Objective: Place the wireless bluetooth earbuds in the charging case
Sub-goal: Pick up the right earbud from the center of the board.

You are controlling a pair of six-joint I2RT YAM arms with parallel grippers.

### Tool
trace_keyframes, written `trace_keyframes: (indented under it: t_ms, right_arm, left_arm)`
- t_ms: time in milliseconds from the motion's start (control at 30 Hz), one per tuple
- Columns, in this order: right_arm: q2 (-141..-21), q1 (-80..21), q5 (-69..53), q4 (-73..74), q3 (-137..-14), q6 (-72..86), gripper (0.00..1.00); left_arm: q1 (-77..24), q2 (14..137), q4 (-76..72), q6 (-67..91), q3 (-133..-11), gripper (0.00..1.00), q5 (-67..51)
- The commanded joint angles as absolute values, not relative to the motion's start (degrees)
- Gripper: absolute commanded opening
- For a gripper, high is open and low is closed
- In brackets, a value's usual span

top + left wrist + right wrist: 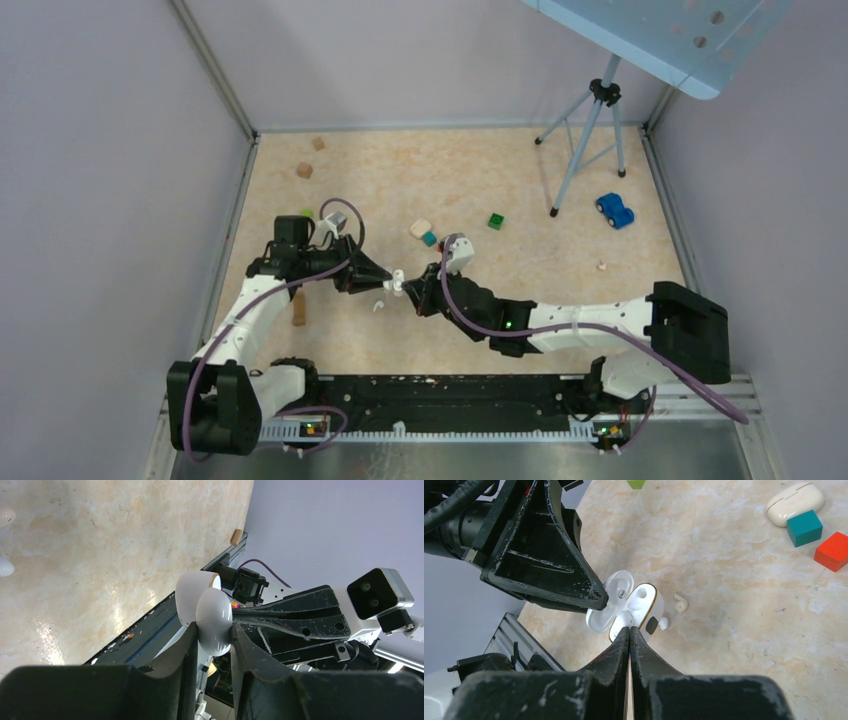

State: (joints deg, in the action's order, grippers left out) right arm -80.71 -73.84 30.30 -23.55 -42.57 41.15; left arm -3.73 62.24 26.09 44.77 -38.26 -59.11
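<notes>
My left gripper (386, 280) is shut on a white hinged charging case (212, 611), held above the table with its lid open. In the right wrist view the charging case (626, 605) shows a gold rim and pale inner wells. My right gripper (629, 629) is shut, with nothing visible between its fingers, and its tip is at the case's open rim. From above, the right gripper (412, 291) meets the case from the right. One white earbud (680, 602) lies on the table just beyond the case. A second small white earbud (663, 624) shows beside the case's edge.
A closed cream-beige case (795, 500) lies by a teal cube (804, 527) and a red cube (833, 551). Farther off are a green cube (496, 221), a blue toy car (615, 210), a tripod (590, 140), a beige bead (602, 266) and wooden blocks (304, 170).
</notes>
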Motion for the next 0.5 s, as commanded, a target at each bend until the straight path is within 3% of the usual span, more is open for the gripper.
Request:
trace_keyframes:
  t_ms: [0,200,367,467]
  right_arm:
    - [-80.42,-73.48,30.24,-24.15,-44.8,41.46,0.0]
    - [-76.92,-73.48,31.26,-25.56,-42.6,40.42,0.02]
    - [-75.13,-71.56,32.77,-15.51,-43.59,40.83,0.21]
    - [-76.69,-66.39,27.05,-8.65,-43.72,44.43,0.32]
  left_arm:
    - [-3.35,60.83,25.5,43.69,-40.34,0.07,-60.42]
    - [-3.34,61.12,25.81,42.5,-40.69,0.07,-60.04]
    - [-1.34,62.22,38.43,32.05,-46.96,0.06,-47.48]
    - [4.21,62.77,44.71,27.64,-49.62,0.06,-41.09]
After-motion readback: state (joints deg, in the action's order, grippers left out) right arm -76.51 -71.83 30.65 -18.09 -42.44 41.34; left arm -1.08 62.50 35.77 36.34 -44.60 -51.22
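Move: The white right earbud lies on the board some 5 cm left of the right hand's closed tips, about 3 cm ahead and roughly 15 cm below. The beige bud is about 4 cm farther out than that earbud and 2 cm to its right; the red cube lies about 18 cm ahead and 10 cm right of the right hand. The open case, gripped by the left hand, sits just off the right tips, about 2 cm left and 1 cm ahead. From the left hand the right earbud is some 4 cm left, 2 cm ahead and 15 cm below. The charging case, one earbud already in it, stays in the left hand's grip and is drawn off to the left and forward by about 3 cm, tilting some 10 degrees. After a brief hold, the right hand comes free of it, lifting slightly and backing off about 2 cm to the right with a little forward, its shut fingers opening to about a quarter. ##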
